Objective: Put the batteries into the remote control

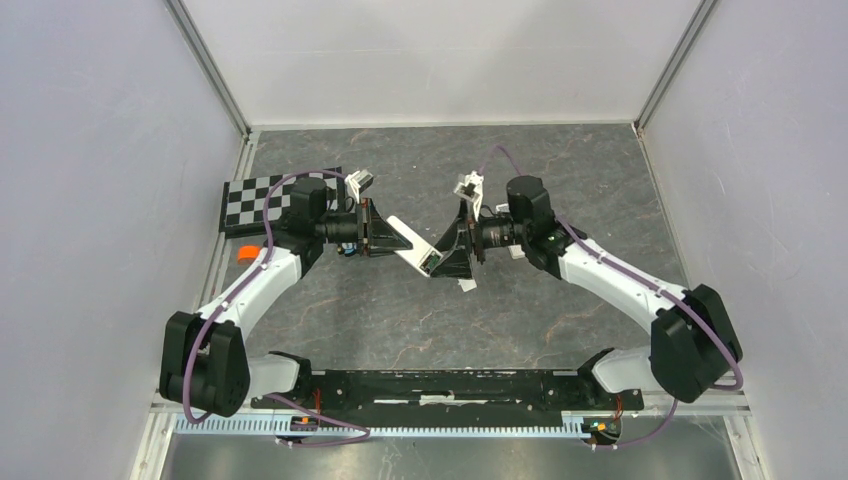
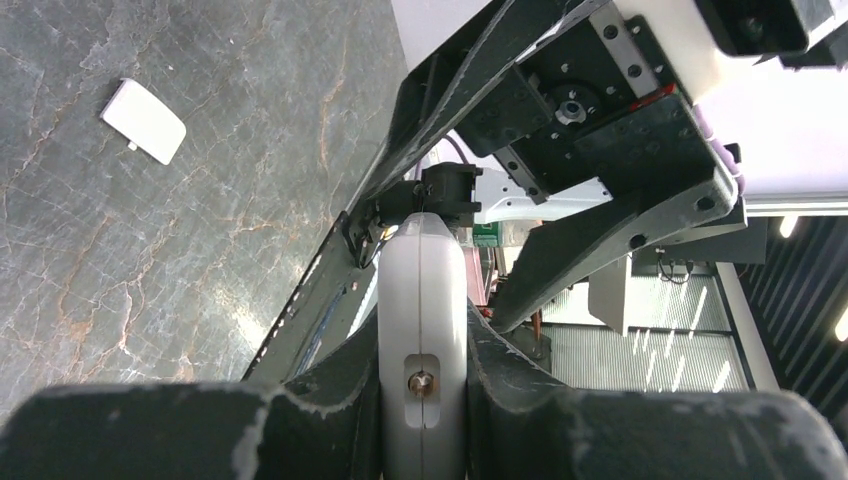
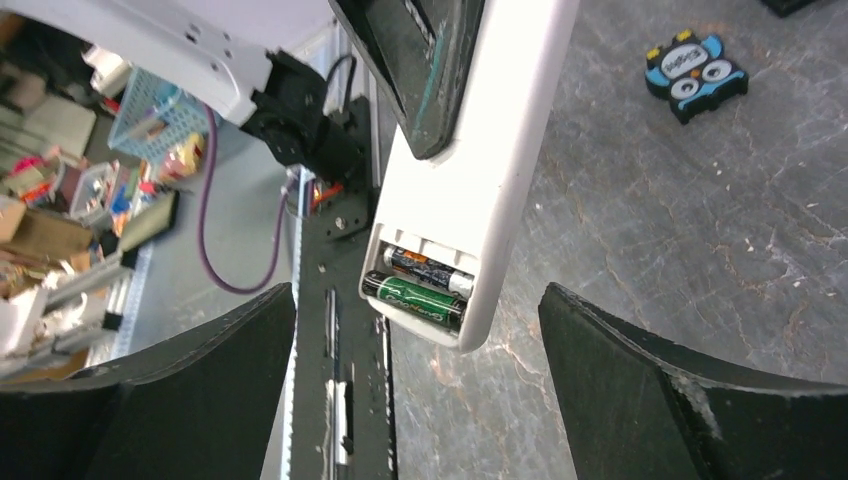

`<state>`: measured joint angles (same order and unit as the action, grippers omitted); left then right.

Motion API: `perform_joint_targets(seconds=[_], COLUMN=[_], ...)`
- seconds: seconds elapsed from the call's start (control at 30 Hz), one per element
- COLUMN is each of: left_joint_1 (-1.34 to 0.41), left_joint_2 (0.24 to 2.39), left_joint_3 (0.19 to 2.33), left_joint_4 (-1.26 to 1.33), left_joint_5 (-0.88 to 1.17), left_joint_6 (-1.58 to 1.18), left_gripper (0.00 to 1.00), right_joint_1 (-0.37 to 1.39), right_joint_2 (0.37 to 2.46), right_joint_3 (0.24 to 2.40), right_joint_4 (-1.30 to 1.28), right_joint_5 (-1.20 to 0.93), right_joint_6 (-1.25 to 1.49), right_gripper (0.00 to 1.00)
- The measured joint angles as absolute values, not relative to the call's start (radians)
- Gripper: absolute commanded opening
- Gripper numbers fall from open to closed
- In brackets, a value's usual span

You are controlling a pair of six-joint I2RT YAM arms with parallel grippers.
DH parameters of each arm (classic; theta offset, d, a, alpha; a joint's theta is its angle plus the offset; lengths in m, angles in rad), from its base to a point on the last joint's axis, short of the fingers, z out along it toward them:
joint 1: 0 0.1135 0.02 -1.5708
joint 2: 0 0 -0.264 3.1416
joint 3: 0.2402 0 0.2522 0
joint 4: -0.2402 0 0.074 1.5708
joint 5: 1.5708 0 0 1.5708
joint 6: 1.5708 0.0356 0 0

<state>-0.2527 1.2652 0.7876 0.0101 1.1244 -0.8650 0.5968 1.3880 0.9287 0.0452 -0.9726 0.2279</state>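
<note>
My left gripper (image 1: 402, 240) (image 2: 422, 335) is shut on the white remote control (image 1: 415, 250) (image 2: 421, 300) and holds it edge-on above the table, clamped between both fingers. In the right wrist view the remote control (image 3: 490, 150) has its open compartment facing the camera. Two batteries lie side by side in it, a green one (image 3: 415, 300) and a dark one with an orange end (image 3: 428, 271). My right gripper (image 1: 452, 255) (image 3: 420, 400) stands open just off the remote's compartment end. Its fingers (image 3: 200, 380) spread wide and touch nothing.
A small white battery cover (image 1: 467, 285) (image 2: 143, 121) lies on the dark stone table under the grippers. An owl-shaped blue and black item (image 3: 695, 75) lies on the table. A checkerboard card (image 1: 255, 200) and an orange object (image 1: 245, 253) sit at the left edge.
</note>
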Motion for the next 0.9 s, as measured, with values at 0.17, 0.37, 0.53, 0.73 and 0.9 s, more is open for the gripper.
perform_joint_targets(seconds=[0.17, 0.37, 0.53, 0.73, 0.9], left_joint_1=[-0.253, -0.253, -0.253, -0.253, -0.253], left_joint_2=[1.265, 1.265, 1.265, 1.265, 1.266], left_joint_3=[0.795, 0.801, 0.802, 0.807, 0.813], left_joint_4=[0.006, 0.007, 0.01, 0.01, 0.006], left_joint_5=[1.12, 1.107, 1.105, 1.105, 1.098], left_joint_6=[-0.859, -0.858, -0.858, -0.859, -0.858], left_gripper=[0.02, 0.02, 0.02, 0.02, 0.02], right_joint_1=[0.561, 0.556, 0.557, 0.564, 0.568], right_joint_2=[1.327, 1.323, 1.323, 1.352, 1.374], right_joint_3=[0.829, 0.779, 0.774, 0.797, 0.82], right_joint_4=[0.263, 0.387, 0.395, 0.312, 0.259], right_joint_5=[-0.962, -0.879, -0.842, -0.824, -0.82], right_joint_6=[0.451, 0.62, 0.649, 0.592, 0.542], right_gripper=[0.95, 0.85, 0.66, 0.58, 0.5])
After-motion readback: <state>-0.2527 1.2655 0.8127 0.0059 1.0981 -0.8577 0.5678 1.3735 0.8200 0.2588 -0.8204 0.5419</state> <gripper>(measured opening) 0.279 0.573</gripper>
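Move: Just off the right fingertips, the open battery compartment with its two batteries lies about 3 cm to that hand's left, level with it in reach and height. The loose battery cover lies on the table some 5 cm right, 2 cm back and 18 cm below; the owl toy about 18 cm left, 8 cm ahead, equally low. From the left hand, which holds the remote control, the compartment is about 5 cm right, 4 cm back and 1 cm lower. Swinging over the remote control's battery end in a small arc, the wide-open right hand goes about 2.5 cm forward, first rising 2 cm, then sinking back by slightly more. It turns some 15 degrees clockwise and rolls its forward side down about 10, and its fingers narrow to just over half open, bringing one tip in front of the compartment. The left hand keeps its pinch on the remote control nearly still. ##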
